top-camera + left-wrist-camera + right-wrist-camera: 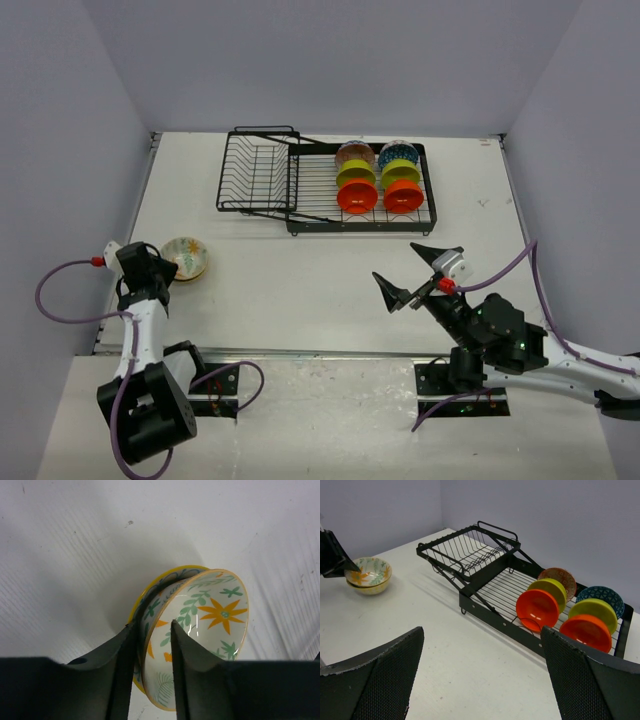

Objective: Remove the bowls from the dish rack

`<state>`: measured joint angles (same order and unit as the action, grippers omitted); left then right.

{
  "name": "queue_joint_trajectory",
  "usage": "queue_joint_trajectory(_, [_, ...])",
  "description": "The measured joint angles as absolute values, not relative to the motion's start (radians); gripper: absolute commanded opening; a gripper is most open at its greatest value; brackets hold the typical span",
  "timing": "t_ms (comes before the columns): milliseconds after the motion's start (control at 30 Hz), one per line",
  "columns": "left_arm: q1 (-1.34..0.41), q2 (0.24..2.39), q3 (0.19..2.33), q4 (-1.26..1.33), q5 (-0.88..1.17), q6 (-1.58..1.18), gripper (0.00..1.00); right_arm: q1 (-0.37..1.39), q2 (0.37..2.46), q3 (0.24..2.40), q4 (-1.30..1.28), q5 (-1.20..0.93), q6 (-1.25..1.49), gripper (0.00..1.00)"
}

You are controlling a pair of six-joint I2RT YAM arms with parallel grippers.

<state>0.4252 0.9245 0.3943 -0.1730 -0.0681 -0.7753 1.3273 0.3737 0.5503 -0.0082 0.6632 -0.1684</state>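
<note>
The black wire dish rack (300, 215) (485, 611) stands at the back of the table. Several bowls stand on edge in its flat tray: orange ones (357, 197) (536, 610) in front, yellow-green, brown and blue behind. A floral bowl (184, 256) (210, 615) (369, 570) rests nested in a yellow-rimmed bowl (150, 587) at the table's left. My left gripper (168, 270) (153, 624) straddles the floral bowl's rim, one finger outside and one inside, with a gap at the inner finger. My right gripper (408, 270) (482, 630) hangs wide open over bare table, in front of the rack.
The rack's deep basket (257, 172) (470, 550) holds nothing. The table's left edge (125, 275) runs close behind the left gripper. Grey walls enclose the table on three sides.
</note>
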Motion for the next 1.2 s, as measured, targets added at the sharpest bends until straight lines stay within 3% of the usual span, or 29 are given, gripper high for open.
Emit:
queue_joint_trajectory(67, [0.425,0.912,0.394,-0.175,-0.059,-0.775,0.48,1.327,0.374,0.550,-0.008,0.663,-0.168,0.99])
queue_joint_trajectory(100, [0.425,0.898,0.394,-0.177,-0.052,-0.778,0.59,1.327,0.374,0.550,-0.008,0.663,-0.168,0.99])
queue_joint_trajectory(167, [0.426,0.871,0.394,-0.184,-0.044,-0.781,0.65,1.327,0.374,0.550,-0.008,0.663,-0.168,0.99])
queue_joint_trajectory(433, [0.426,0.812,0.403,-0.252,-0.029,-0.775,0.63,1.327,0.380,0.550,-0.008,0.662,-0.168,0.99])
queue_joint_trajectory(533, [0.426,0.783,0.418,-0.300,-0.022,-0.773,0.69,1.327,0.380,0.550,-0.008,0.663,-0.168,0.99])
queue_joint_trajectory(633, [0.426,0.731,0.462,-0.364,-0.007,-0.753,0.88,1.313,0.389,0.550,-0.006,0.673,-0.163,0.99])
queue_joint_trajectory(667, [0.426,0.714,0.484,-0.385,-0.003,-0.741,0.99,1.300,0.395,0.550,-0.006,0.679,-0.155,0.99])
queue_joint_trajectory(933, [0.424,0.611,0.697,-0.453,0.192,-0.623,1.00,0.980,0.545,0.573,-0.062,0.592,0.006,0.99])
queue_joint_trajectory(1067, [0.381,0.646,0.825,-0.520,0.267,-0.531,1.00,0.865,0.778,0.680,-0.147,0.482,0.072,0.99])
queue_joint_trajectory(1200, [0.186,0.681,0.884,-0.569,0.271,-0.468,1.00,0.832,1.064,0.841,-0.200,0.476,0.028,0.99])
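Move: The left hand's fingers straddle the left, near rim of the floral bowl, whose middle is about 4 cm ahead, 5 cm to their right and 2 cm lower; the yellow bowl under it lies roughly 3 cm ahead, 5 cm right and 4 cm down. From the right hand the left orange bowl is some 35 cm ahead, 9 cm left and 22 cm below; the right orange bowl stands about 17 cm to the right of it, level with it, and the lime bowl some 7 cm beyond it. The left hand, its fingers already loosening, opens them wide, eases slightly up and then climbs fast to about 20 cm higher, coming free of the floral bowl's rim, swinging some 10 cm right late on and turning clockwise as the fingers tip up out of their downward slant. After a wait, the right hand, empty and still wide open, sets off forward about 11 cm and down 8 cm towards the left orange bowl in the rack, its fingers tipping down some 20 degrees and turning clockwise, and touches nothing yet. ##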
